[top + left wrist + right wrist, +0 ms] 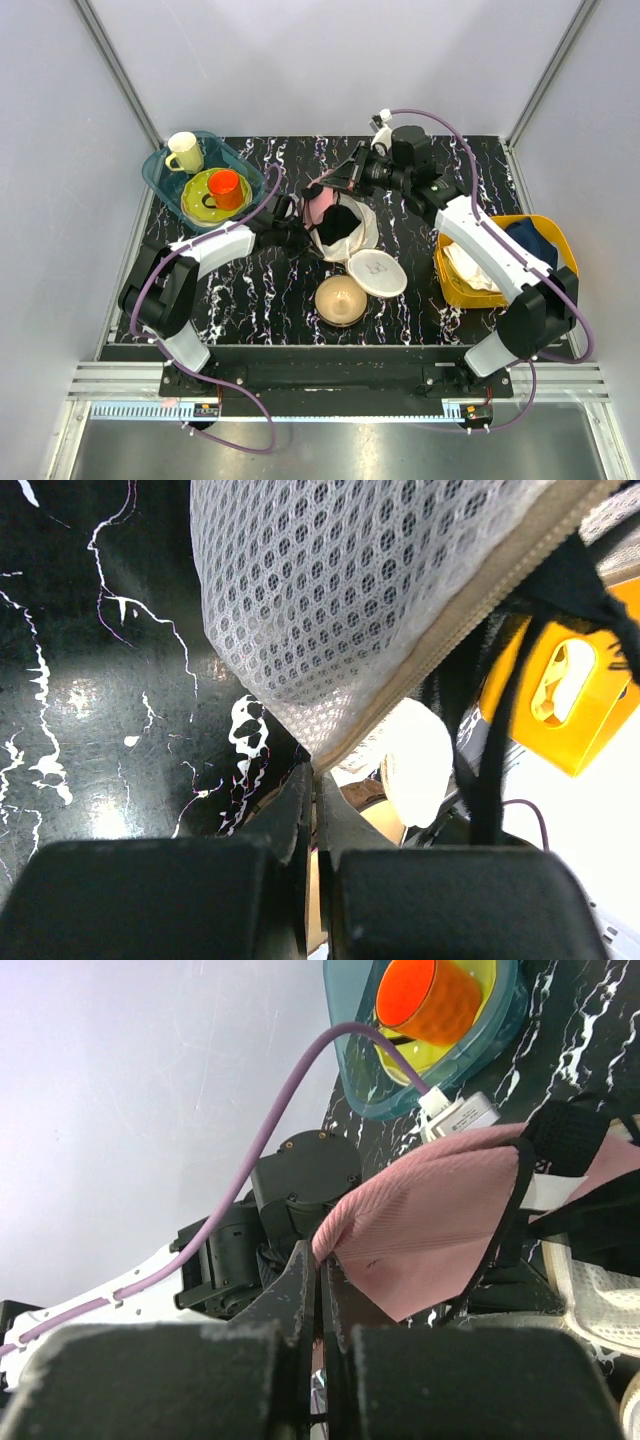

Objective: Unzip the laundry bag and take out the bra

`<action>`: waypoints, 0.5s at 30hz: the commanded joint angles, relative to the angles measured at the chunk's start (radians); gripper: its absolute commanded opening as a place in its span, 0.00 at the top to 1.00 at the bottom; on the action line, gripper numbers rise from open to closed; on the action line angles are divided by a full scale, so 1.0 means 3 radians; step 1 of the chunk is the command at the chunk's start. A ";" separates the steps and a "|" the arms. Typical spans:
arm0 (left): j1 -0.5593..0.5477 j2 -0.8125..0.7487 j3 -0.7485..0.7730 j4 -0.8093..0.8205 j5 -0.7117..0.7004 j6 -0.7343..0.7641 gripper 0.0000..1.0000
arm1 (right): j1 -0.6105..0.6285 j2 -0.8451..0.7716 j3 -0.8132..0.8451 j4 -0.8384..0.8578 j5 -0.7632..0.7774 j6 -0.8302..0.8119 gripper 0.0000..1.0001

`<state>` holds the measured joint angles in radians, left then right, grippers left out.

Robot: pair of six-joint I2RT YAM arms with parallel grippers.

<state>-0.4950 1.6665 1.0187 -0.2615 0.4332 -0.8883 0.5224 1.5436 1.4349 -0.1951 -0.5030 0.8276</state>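
The cream mesh laundry bag (352, 232) stands at the table's middle with its mouth open and dark inside. Its round lid (377, 272) is folded down to the front. My left gripper (298, 231) is shut on the bag's zip rim (400, 680) at its left side, jaws tight on the tape (315, 777). The pink bra (318, 207) sticks up out of the bag's far left edge. My right gripper (333, 186) is shut on the edge of one cup (440, 1220), fingertips pinched together (325, 1252). Dark straps hang from the bra.
A bronze bowl (341, 299) sits just in front of the bag. A teal tub (156, 166) at the back left holds a yellow-green plate, an orange cup (225, 185) and a cream mug (184, 152). A yellow basket (548, 221) with white and dark blue cloths stands at the right.
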 commanded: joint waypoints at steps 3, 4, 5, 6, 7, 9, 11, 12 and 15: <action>-0.0007 -0.0125 0.0081 0.0023 -0.0028 0.0036 1.00 | -0.0227 -0.0496 0.0299 -0.0275 0.0412 -0.0400 1.00; -0.0002 -0.0135 0.0086 0.0028 -0.0007 0.0036 1.00 | -0.0324 -0.0543 0.0320 -0.0326 0.0479 -0.0457 1.00; -0.0007 -0.0170 0.0091 0.0028 -0.0002 0.0036 1.00 | -0.0386 -0.0584 0.0330 -0.0433 0.0536 -0.0524 1.00; -0.0007 -0.0191 0.0091 0.0028 -0.0007 0.0036 1.00 | -0.0437 -0.0640 0.0345 -0.0494 0.0643 -0.0636 1.00; -0.0007 -0.0206 0.0097 0.0023 -0.0007 0.0036 1.00 | -0.0544 -0.0671 0.0356 -0.0535 0.0699 -0.0677 1.00; -0.0007 -0.0237 0.0122 -0.0013 -0.0017 0.0056 1.00 | -0.0631 -0.0783 0.0320 -0.0617 0.0847 -0.0754 1.00; -0.0007 -0.0237 0.0158 -0.0059 -0.0038 0.0072 1.00 | -0.0739 -0.0875 0.0254 -0.0668 0.0975 -0.0800 1.00; -0.0007 -0.0237 0.0158 -0.0059 -0.0033 0.0077 1.00 | -0.0770 -0.0962 0.0238 -0.0694 0.1123 -0.0861 1.00; -0.0007 -0.0212 0.0173 -0.0054 -0.0002 0.0102 1.00 | -0.0831 -0.1136 0.0238 -0.0847 0.1531 -0.1009 1.00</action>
<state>-0.4950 1.6371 1.0283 -0.2798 0.4335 -0.8803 0.2905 1.2781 1.4921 -0.3901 -0.2317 0.6197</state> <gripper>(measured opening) 0.005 0.012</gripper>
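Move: The right hand, holding the pink-and-black bra by one end, is high over the mesh laundry bag, whose middle is about 2 cm to its right, level with it and some 26 cm down. The yellow basket lies roughly 38 cm to its right, 8 cm nearer and 28 cm down; the bag's round lid lies 9 cm right and 11 cm back, 30 cm below. For the left hand, pinching the bag's rim, the basket is about 42 cm right and 4 cm nearer, 5 cm down. Still pinching the bra's end in shut fingers, the right hand swings it quickly away from the bag, about 15 cm to the right and 8 cm up, towards the basket side, turning some 25 degrees clockwise with the fingertips tilting up. The left hand keeps its pinch on the bag's rim and eases up about 1 cm near the end. ##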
